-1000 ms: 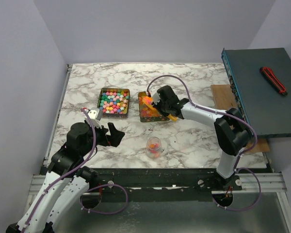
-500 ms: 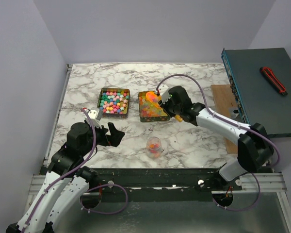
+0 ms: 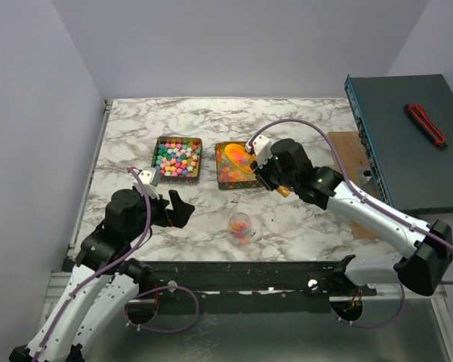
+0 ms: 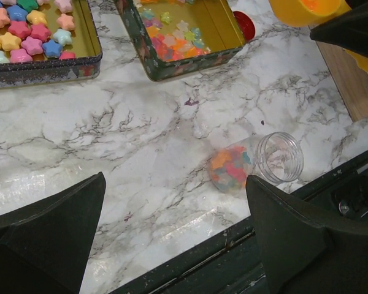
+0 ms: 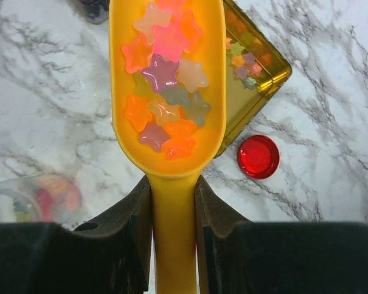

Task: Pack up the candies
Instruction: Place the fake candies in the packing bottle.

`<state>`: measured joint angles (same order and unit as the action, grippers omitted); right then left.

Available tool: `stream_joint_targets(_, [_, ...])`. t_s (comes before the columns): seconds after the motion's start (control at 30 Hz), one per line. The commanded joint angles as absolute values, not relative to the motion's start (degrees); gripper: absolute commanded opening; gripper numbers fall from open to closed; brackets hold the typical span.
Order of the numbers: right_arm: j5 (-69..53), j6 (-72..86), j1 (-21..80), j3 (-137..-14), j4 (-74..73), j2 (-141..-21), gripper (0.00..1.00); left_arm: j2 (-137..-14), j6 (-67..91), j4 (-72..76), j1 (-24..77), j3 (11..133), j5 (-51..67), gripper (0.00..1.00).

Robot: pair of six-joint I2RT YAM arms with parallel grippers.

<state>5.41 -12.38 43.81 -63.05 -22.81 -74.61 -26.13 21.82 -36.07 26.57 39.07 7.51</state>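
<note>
My right gripper is shut on the handle of a yellow-orange scoop. The scoop carries glossy star-shaped candies in orange, pink, purple and green. In the top view it hovers over the right side of the jelly tin. More jelly candies lie in that tin. Pastel star candies fill the tin to its left. A clear jar stands upright near the front edge, partly filled. My left gripper stands open above the marble, left of the jar.
A round red cap lies on the marble beside the jelly tin's corner. A wooden board and a dark grey box with a red-and-black cutter stand at the right. A black rail runs along the front edge.
The right arm has lifted the loaded scoop out of the jelly tin, its elbow swinging far right. The left arm has not moved.
</note>
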Motion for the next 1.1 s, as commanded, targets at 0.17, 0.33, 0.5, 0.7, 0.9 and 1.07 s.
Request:
stream_joint_targets(0.17, [12.4,-2.9,52.7,-69.6,-35.6,-68.8,0.01,-26.5,21.2,-35.8,26.2,40.9,9.7,0.99])
stream_joint_targets(0.33, [17.8,3.8,59.2,-74.1,-43.2,-68.4,0.01,-26.6,20.6,-35.7,26.2,40.1,8.2,0.99])
stream_joint_targets(0.5, [20.9,10.6,64.6,-78.3,-51.0,-68.7,0.01,-26.5,20.4,-35.4,26.2,39.6,8.3,0.99])
stream_joint_targets(0.7, [22.0,17.2,68.5,-80.5,-58.7,-69.2,0.01,-25.6,20.3,-35.1,26.2,38.9,7.9,0.99])
stream_joint_targets(0.9, [19.8,22.5,71.0,-82.2,-65.3,-69.0,0.01,-24.9,20.3,-35.1,26.2,38.9,7.9,0.99])
stream_joint_targets(1.07, [18.9,26.0,73.8,-81.8,-69.1,-68.9,0.01,-24.6,20.2,-35.0,26.2,38.9,7.9,0.99])
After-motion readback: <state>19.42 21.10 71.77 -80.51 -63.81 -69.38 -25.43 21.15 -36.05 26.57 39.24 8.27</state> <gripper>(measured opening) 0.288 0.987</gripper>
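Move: The packing bottle stands about 12 cm back from the right gripper, some 5 cm to its left, with its middle roughly 14 cm below. The gripper already holds the loaded yellow scoop. The gummy tin lies about 11 cm ahead, 5 cm left and 18 cm below, and the red cap about 10 cm ahead, 8 cm right and just as low. From the left gripper, the bottle is some 17 cm right, about level ahead and roughly 15 cm below. Bring the right gripper back some 17 cm, away from the gummy tin, carrying the scoop's bowl of candies towards the packing bottle. Rise about 6 cm on the way, then ease down a little, and over the second half tip the fingers some 15 degrees further down. Keep the fingers shut on the scoop's handle. ##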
